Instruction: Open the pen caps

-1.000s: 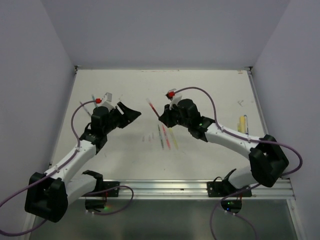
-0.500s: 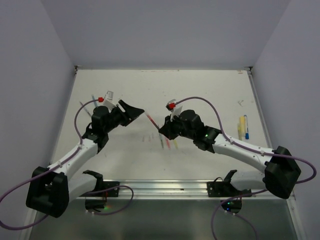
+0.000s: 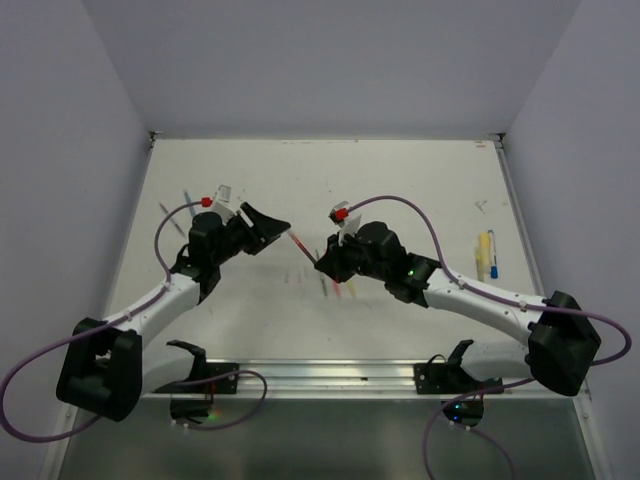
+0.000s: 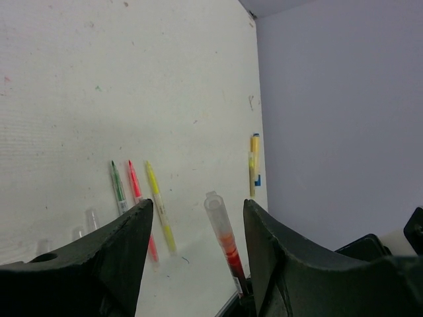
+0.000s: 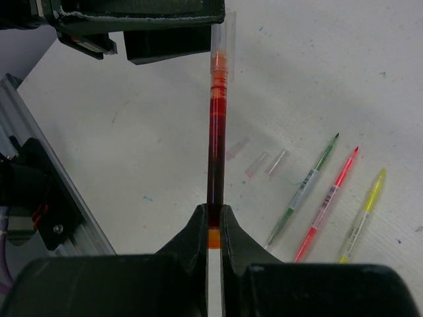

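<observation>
My right gripper (image 3: 322, 262) (image 5: 213, 211) is shut on the lower end of a red pen (image 5: 215, 132) (image 3: 303, 248) and holds it off the table, pointing at the left gripper. The pen's clear cap (image 5: 222, 39) (image 4: 215, 206) is still on its tip. My left gripper (image 3: 272, 228) (image 4: 197, 206) is open, and the capped tip stands between its two fingers, nearer the right one, touching neither. Green (image 5: 305, 187), pink (image 5: 328, 198) and yellow (image 5: 361, 218) pens lie uncapped on the table. Three clear pen caps (image 5: 258, 162) lie loose beside them.
Two more pens, yellow and blue (image 3: 485, 252) (image 4: 254, 162), lie near the table's right edge. A metal rail (image 3: 330, 375) runs along the near edge, and grey walls close in the table on three sides.
The right arm has brought the red pen nearer, so that its capped tip is now between the left gripper's fingers. The left gripper has shifted slightly right towards it.
</observation>
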Motion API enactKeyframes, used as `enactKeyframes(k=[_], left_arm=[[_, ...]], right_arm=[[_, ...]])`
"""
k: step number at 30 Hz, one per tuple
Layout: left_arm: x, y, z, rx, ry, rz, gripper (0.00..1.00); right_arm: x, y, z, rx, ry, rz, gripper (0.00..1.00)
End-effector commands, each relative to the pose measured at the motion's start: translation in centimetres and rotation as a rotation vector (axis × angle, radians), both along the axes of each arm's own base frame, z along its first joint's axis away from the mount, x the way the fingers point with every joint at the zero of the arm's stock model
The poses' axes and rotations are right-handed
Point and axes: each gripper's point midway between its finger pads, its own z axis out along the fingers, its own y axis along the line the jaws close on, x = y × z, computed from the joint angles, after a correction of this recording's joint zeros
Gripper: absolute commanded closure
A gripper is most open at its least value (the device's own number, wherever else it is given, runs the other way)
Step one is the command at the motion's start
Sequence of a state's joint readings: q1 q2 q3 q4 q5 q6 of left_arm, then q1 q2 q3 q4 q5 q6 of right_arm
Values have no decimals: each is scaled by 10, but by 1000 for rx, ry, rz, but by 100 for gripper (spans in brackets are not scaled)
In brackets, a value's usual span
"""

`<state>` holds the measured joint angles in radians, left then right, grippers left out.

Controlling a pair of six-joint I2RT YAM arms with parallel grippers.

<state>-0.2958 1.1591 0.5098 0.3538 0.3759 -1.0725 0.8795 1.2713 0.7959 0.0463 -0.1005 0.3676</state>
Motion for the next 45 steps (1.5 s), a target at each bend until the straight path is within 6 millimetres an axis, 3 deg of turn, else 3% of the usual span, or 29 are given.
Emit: enactKeyframes(k=[1, 8, 10, 13, 22, 28, 32, 33, 34, 37, 45], left_arm=[[1, -7, 10, -37, -41, -24, 40], [0, -10, 9, -40, -45, -36, 46], [1, -10, 9, -40, -43, -37, 50], [0, -11, 8, -40, -44, -47, 64], [-3, -12, -1, -25, -26, -65, 58], [-3, -14, 1, -27, -33, -76, 74], [-4, -15, 0, -27, -32, -86, 99], [-5, -15, -1, -25, -30, -88, 100], [-6, -15, -3, -25, -25, -89, 100], [-7, -15, -4, -27, -22, -95, 100], [-8, -16, -1, -36, -26, -101, 100]], right_arm=[[-2, 10, 7, 46, -8, 21, 100], [-1, 17, 6, 49, 4, 32, 100], [-1, 19, 5, 53, 8, 33, 100], [-1, 22, 8, 64, 8, 36, 100], [2, 24, 18, 71, -7, 36, 100], [2, 26, 16, 72, -4, 35, 100], [7, 30, 13, 68, -3, 32, 100], [8, 32, 10, 63, 2, 34, 99], [9, 34, 12, 71, -5, 37, 84], [15, 39, 9, 59, -7, 33, 69], [28, 59, 1, 38, 4, 50, 65]])
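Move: The clear cap end of the red pen, held out by the right hand, lies about 2 cm right of and 1 cm back from the left hand, some 1 cm above it. From the right hand that cap is roughly 6 cm ahead and 6 cm left. On the table, some 16 cm below the left hand and 6 cm back, lie the loose caps 3 cm to its right, the green pen 8 cm right and the pink pen 11 cm right. The left fingers pinch the red pen's cap; the right hand opens, sliding about 4 cm left towards it. ##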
